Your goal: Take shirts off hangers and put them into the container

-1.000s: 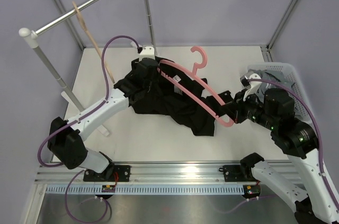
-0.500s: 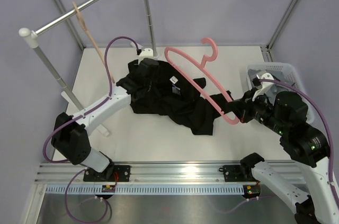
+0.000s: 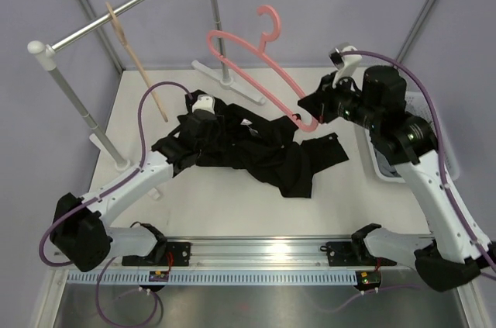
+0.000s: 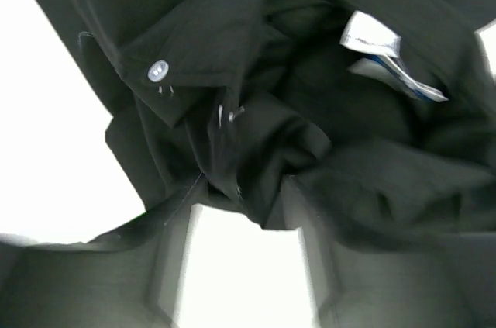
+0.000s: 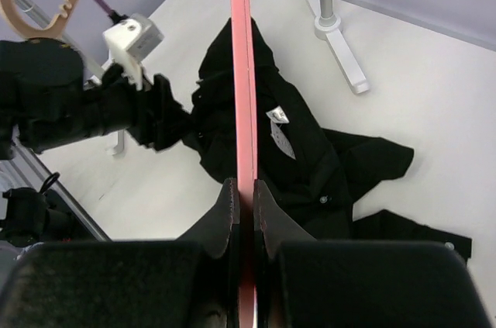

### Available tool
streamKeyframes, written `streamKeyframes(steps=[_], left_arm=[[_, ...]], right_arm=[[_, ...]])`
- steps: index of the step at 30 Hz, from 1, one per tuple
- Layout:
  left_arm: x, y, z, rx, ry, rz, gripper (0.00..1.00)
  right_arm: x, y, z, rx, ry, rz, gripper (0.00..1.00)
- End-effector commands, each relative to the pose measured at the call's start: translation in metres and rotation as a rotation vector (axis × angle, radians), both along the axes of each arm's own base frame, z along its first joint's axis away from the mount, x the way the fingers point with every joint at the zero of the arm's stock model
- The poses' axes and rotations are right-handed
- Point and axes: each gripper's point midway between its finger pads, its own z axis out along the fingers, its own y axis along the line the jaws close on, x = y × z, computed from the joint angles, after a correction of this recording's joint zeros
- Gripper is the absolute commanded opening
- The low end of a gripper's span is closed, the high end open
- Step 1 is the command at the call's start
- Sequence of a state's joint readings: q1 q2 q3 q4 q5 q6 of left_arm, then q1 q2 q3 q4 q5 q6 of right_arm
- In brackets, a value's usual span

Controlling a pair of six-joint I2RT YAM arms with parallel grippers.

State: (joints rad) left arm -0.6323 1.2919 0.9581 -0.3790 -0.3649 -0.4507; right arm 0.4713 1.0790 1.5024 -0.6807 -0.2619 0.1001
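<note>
The black shirt point(image 3: 263, 153) lies crumpled on the table, off any hanger. My right gripper point(image 3: 310, 111) is shut on one end of the pink hanger point(image 3: 248, 60) and holds it in the air above the shirt, hook towards the rail. In the right wrist view the hanger point(image 5: 244, 72) runs straight up from the closed right gripper point(image 5: 246, 188). My left gripper point(image 3: 205, 122) hovers over the shirt's left part. Its fingers stand apart in the left wrist view point(image 4: 240, 204), with cloth point(image 4: 310, 111) just at their tips. The white container point(image 3: 381, 164) is mostly hidden behind the right arm.
A beige hanger point(image 3: 128, 45) hangs on the metal rail point(image 3: 124, 6) at the back left. The rail's white feet point(image 3: 232, 80) rest on the table behind the shirt. A pale button point(image 4: 158, 70) and a white label point(image 4: 372, 37) show on the cloth.
The right gripper has lifted the pink hanger up and back, out of the shirt. The left gripper has opened, let go of the cloth and drawn slightly nearer.
</note>
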Motion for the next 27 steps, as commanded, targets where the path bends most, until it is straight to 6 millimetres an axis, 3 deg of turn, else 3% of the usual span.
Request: streamKeyframes(steps=[1, 3, 4, 5, 11, 12, 16, 18, 19, 21, 24, 27], left_arm=[[-0.017, -0.019, 0.027, -0.110, -0.024, -0.119, 0.68], [-0.026, -0.023, 0.044, -0.139, -0.039, -0.177, 0.83], [-0.029, -0.023, 0.053, -0.147, -0.044, -0.192, 0.93], [-0.035, -0.023, 0.066, -0.167, -0.068, -0.212, 0.97], [-0.063, -0.016, 0.116, -0.193, -0.132, -0.314, 0.99], [-0.070, -0.012, 0.128, -0.198, -0.165, -0.335, 0.99], [-0.087, 0.007, 0.152, -0.199, -0.256, -0.338, 0.99], [-0.089, 0.019, 0.143, -0.165, -0.270, -0.307, 0.99], [-0.093, 0.025, 0.143, -0.159, -0.289, -0.304, 0.99], [-0.096, 0.032, 0.119, -0.106, -0.266, -0.306, 0.99], [-0.102, 0.036, 0.095, -0.075, -0.240, -0.323, 0.99], [-0.103, 0.042, 0.084, -0.052, -0.235, -0.307, 0.99]], right_arm=[[0.020, 0.029, 0.046, 0.053, -0.149, 0.083, 0.00], [0.029, 0.039, 0.057, 0.045, -0.186, 0.101, 0.00], [0.039, 0.051, 0.051, 0.031, -0.177, 0.116, 0.00], [0.044, 0.056, 0.053, 0.027, -0.186, 0.117, 0.00], [0.074, 0.085, 0.066, 0.012, -0.264, 0.135, 0.00], [0.076, 0.089, 0.074, 0.018, -0.290, 0.144, 0.00], [0.091, 0.119, 0.072, 0.006, -0.313, 0.183, 0.00], [0.092, 0.130, 0.082, 0.008, -0.348, 0.204, 0.00], [0.099, 0.140, 0.073, -0.006, -0.335, 0.215, 0.00], [0.103, 0.150, 0.080, -0.008, -0.365, 0.223, 0.00], [0.118, 0.175, 0.066, -0.016, -0.352, 0.247, 0.00], [0.128, 0.193, 0.060, -0.018, -0.362, 0.253, 0.00]])
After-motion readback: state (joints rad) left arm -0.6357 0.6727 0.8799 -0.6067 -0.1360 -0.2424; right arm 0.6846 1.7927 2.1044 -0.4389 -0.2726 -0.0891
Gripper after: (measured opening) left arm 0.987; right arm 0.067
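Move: The rail spot near its far post, where the held pink hanger is headed, lies about 32 cm ahead of the right hand, 32 cm left and 15 cm up; the hanger's hook is some 18 cm ahead, 10 left and 12 above. The tan hanger hangs roughly 13 cm ahead, 40 left and 5 higher. The black shirt's middle is about 12 cm right of the left hand, level with it fore and aft, a few centimetres below. Keep the pink hanger pinched by its end and swing the right hand left and forward over the shirt, about 20 cm in all and slightly upward, bringing the hook to the rail while the fingertips tilt up and turn counter-clockwise some 15 degrees. Meanwhile open the left gripper fully off the shirt's edge, back it off about 10 cm while rising 15, then let it sink some 5. ##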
